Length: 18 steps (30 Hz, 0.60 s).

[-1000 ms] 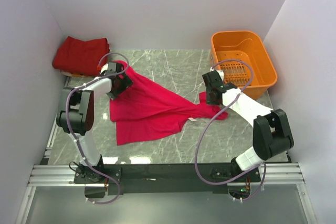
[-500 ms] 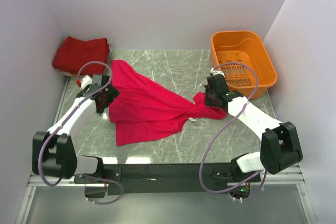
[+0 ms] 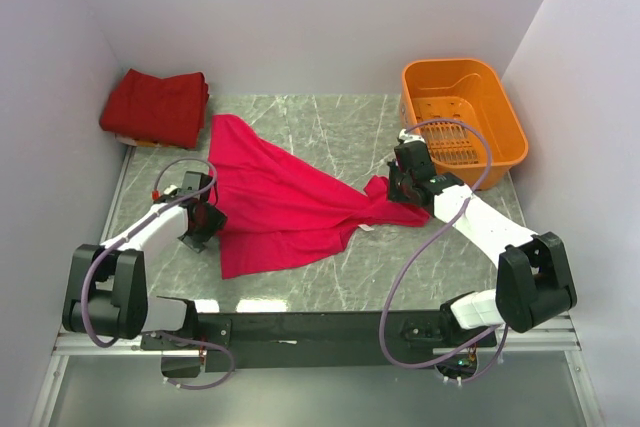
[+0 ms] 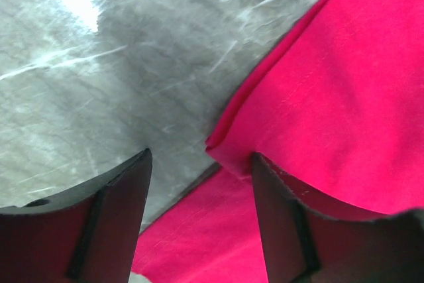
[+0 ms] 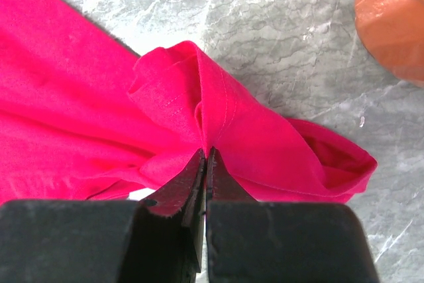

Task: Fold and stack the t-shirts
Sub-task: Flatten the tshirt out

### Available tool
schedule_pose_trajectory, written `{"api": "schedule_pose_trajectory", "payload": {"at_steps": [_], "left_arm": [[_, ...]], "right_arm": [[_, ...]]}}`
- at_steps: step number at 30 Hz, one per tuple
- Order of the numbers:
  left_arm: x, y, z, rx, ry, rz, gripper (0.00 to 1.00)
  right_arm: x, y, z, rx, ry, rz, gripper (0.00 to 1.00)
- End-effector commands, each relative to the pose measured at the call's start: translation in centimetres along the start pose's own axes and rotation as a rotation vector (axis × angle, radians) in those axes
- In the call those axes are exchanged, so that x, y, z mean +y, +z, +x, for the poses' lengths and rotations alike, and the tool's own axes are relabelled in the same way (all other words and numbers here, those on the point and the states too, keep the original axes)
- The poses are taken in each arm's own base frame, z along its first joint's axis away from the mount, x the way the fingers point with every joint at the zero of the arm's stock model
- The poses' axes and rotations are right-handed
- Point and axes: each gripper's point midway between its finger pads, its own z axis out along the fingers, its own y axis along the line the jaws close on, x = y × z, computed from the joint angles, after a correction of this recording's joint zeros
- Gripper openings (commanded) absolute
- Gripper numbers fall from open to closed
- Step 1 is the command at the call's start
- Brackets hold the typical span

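Note:
A crimson t-shirt point(image 3: 290, 202) lies spread and wrinkled on the marble table, its right end bunched. My right gripper point(image 3: 400, 187) is shut on that bunched end; in the right wrist view the gripper point(image 5: 207, 152) pinches a fold of the t-shirt point(image 5: 265, 137). My left gripper point(image 3: 205, 219) is low at the shirt's left edge. In the left wrist view it point(image 4: 201, 157) stands open, with the t-shirt point(image 4: 331, 111) hem corner lying between its fingers. Darker red t-shirts point(image 3: 155, 105) sit folded in a stack at the back left corner.
An orange plastic basket point(image 3: 452, 65) stands at the back right, close behind the right gripper, and shows as an orange basket point(image 5: 391, 24) corner in the right wrist view. White walls close in the table on three sides.
My left gripper has come away from the shirt's back-left corner and moved toward the near side along its left edge. The right gripper shifted slightly and kept its hold.

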Motion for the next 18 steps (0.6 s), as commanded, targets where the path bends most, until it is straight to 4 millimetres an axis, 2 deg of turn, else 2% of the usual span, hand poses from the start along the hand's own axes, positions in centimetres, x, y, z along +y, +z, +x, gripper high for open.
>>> {"api": "schedule_pose_trajectory", "payload": {"at_steps": [1,5,8,10,11,15,18], "left_arm": [[-1.1,0.7,0.1,0.006,-0.038,0.039,0.66],[-0.3,1.5,-0.2,-0.020,-0.043,-0.001,0.58],[-1.0,2.0,-0.6,-0.035,-0.042,0.020,0.43],[-1.3,2.5,-0.7,-0.034,-0.017,0.024,0.05],[-1.8,2.5,-0.9,-0.035,-0.004,0.037,0.01],[-3.8,1.7,-1.9,-0.067,0.023,0.123,0.01],[-5.6,-1.2,-3.9,-0.160,0.044,0.224,0.01]], "right_arm": [[0.5,-0.6,-1.1,-0.048,-0.008,-0.018,0.00],[0.6,-0.5,-1.1,-0.043,-0.016,-0.020,0.00],[0.7,-0.6,-1.1,-0.045,-0.022,-0.021,0.00],[0.6,-0.7,-1.1,-0.047,-0.026,-0.019,0.00],[0.7,-0.7,-1.1,-0.051,-0.025,-0.018,0.00],[0.6,-1.1,-1.7,-0.068,-0.035,-0.015,0.00],[0.8,-1.9,-2.8,-0.113,-0.058,-0.017,0.00]]}}
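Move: Just ahead of the left hand, about 3 cm out and 1 cm to its right, lies the spot on the t-shirt's left edge it goes for, barely 1 cm below the hand. The t-shirt's near-left corner is some 10 cm back and 3 cm right, its far-left corner roughly 24 cm ahead and 3 cm right. The dark red pile sits about 27 cm ahead, 11 cm left. From the right hand the aimed-at edge is some 38 cm left, 4 cm back and 9 cm lower. Sliding forward about 4 cm, low and nearly level, the left hand runs up onto the t-shirt's left edge while its part-closed fingers shut fully and pinch the cloth, the fingertips swinging outward by not quite 10 degrees. The right hand stays put, keeping its pinch on the bunched right end. ##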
